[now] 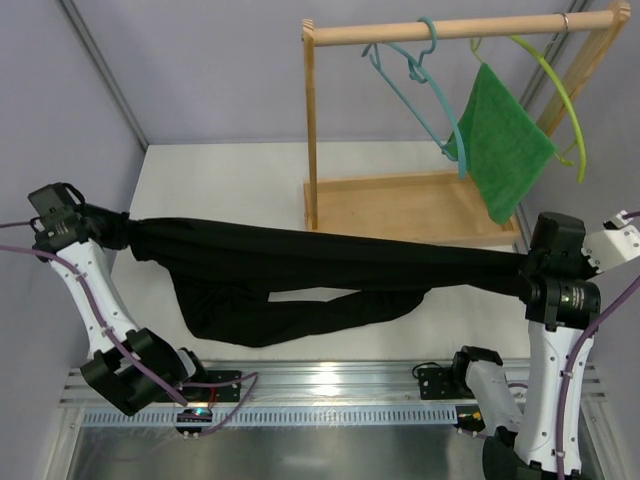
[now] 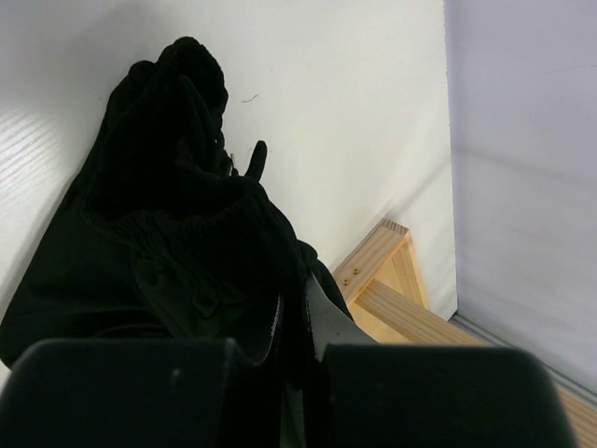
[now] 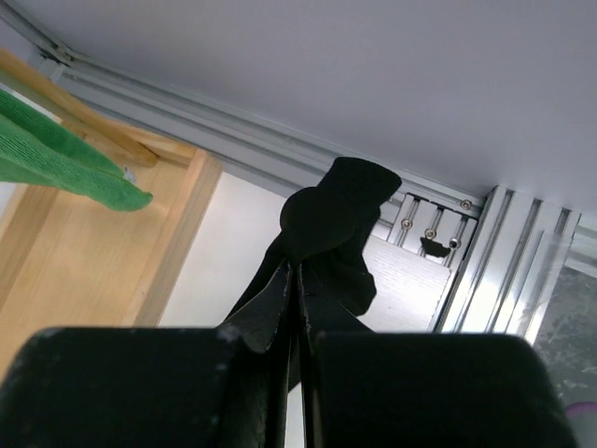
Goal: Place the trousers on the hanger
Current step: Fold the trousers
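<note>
The black trousers [image 1: 330, 255] are pulled into a long band above the white table, and one leg sags in a loop onto the surface. My left gripper [image 1: 125, 235] is shut on the bunched left end [image 2: 168, 215], fabric pinched between its fingers [image 2: 322, 317]. My right gripper [image 1: 522, 270] is shut on the other end, with a tuft of the trousers [image 3: 336, 215] sticking out past the closed tips. The teal hanger [image 1: 412, 68] hangs by its hook from the wooden rail [image 1: 500, 27], above and behind the stretched cloth, with nothing on it.
A wooden rack with a tray base [image 1: 400, 205] stands at the back right; its upright post [image 1: 311, 130] is just behind the trousers. A green cloth [image 1: 505, 140] hangs on a yellow-green hanger [image 1: 562, 95]. Grey walls close in on the left.
</note>
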### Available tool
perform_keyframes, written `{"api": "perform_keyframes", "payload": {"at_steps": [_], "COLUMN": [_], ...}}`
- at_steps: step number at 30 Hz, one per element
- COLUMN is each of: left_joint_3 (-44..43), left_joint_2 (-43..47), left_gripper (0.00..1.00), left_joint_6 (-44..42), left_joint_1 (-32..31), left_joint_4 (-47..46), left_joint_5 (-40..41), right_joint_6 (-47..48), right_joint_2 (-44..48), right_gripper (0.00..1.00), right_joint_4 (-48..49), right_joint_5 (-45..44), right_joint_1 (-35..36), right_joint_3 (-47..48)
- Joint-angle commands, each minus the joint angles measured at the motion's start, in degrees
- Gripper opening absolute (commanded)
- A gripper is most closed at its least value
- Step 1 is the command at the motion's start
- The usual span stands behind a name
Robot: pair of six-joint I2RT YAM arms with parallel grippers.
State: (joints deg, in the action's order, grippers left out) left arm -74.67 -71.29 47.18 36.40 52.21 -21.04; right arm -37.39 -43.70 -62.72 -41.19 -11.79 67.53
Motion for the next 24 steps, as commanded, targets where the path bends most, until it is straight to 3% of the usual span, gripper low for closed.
{"api": "perform_keyframes", "payload": {"at_steps": [1, 2, 5, 7, 11, 16, 24], "left_joint_3": [-2.9, -3.0, -1.9, -0.5, 1.0, 3.0, 2.2], "left_joint_2": [2.1, 1.9, -0.7, -2.4, -5.3, -8.1, -11.5], "left_gripper": [0.00, 0.00, 0.01, 0.01, 0.00, 0.00, 0.00], "left_joint_6": [-2.2, -2.0, -0.8, 0.5, 1.0, 0.9, -0.8], "left_joint_1": [1.7, 1.7, 1.7, 1.7, 1.2, 1.0, 1.0], "left_joint_4": [-2.5, -2.8, -5.3, -8.1, -11.3, -14.1, -15.1], "left_joint_5": [6.7, 6.9, 5.8, 5.0, 7.7, 6.9, 9.2], "right_joint_6": [2.0, 3.2, 10.3, 9.8, 6.8, 6.2, 0.7], "right_joint_2": [2.0, 2.3, 3.8, 1.9, -7.0, -10.9, -11.7], "right_gripper": [0.04, 0.04, 0.04, 0.04, 0.04, 0.04, 0.04], "right_joint_4": [1.8, 4.4, 20.0, 26.2, 27.2, 27.7, 33.6], "right_joint_5": [-9.6, -8.1, 8.9, 16.3, 16.9, 16.2, 30.3], "right_joint_1": [-0.8, -0.8, -0.7, -0.8, -0.8, -0.8, -0.8], "right_joint_3": [4.5, 3.7, -2.9, -5.9, -8.9, -12.1, -27.4]}}
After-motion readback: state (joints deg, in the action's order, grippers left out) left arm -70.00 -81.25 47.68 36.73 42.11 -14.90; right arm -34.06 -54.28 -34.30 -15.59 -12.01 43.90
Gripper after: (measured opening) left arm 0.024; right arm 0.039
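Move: Both grippers already hold the trousers stretched between them. The right one's spot on the table, in front of the tray's right end, is about 11 cm ahead, 5 cm to its left and 26 cm below; the tray's right front corner is some 20 cm ahead and 4 cm right. The left one's spot is about 3 cm ahead, 4 cm left and 23 cm below; the slack trouser leg lies 12 cm back and 32 cm to its right. Keep both grippers shut on the trousers. Lift the right one slightly, then sweep it forward and down towards the table before the tray, ending about 14 cm lower, 10 cm farther out and a little left, its fingers swinging counter-clockwise to point more forward. After a tiny draw back, lower the left one some 7 cm while easing it left and slightly forward. ##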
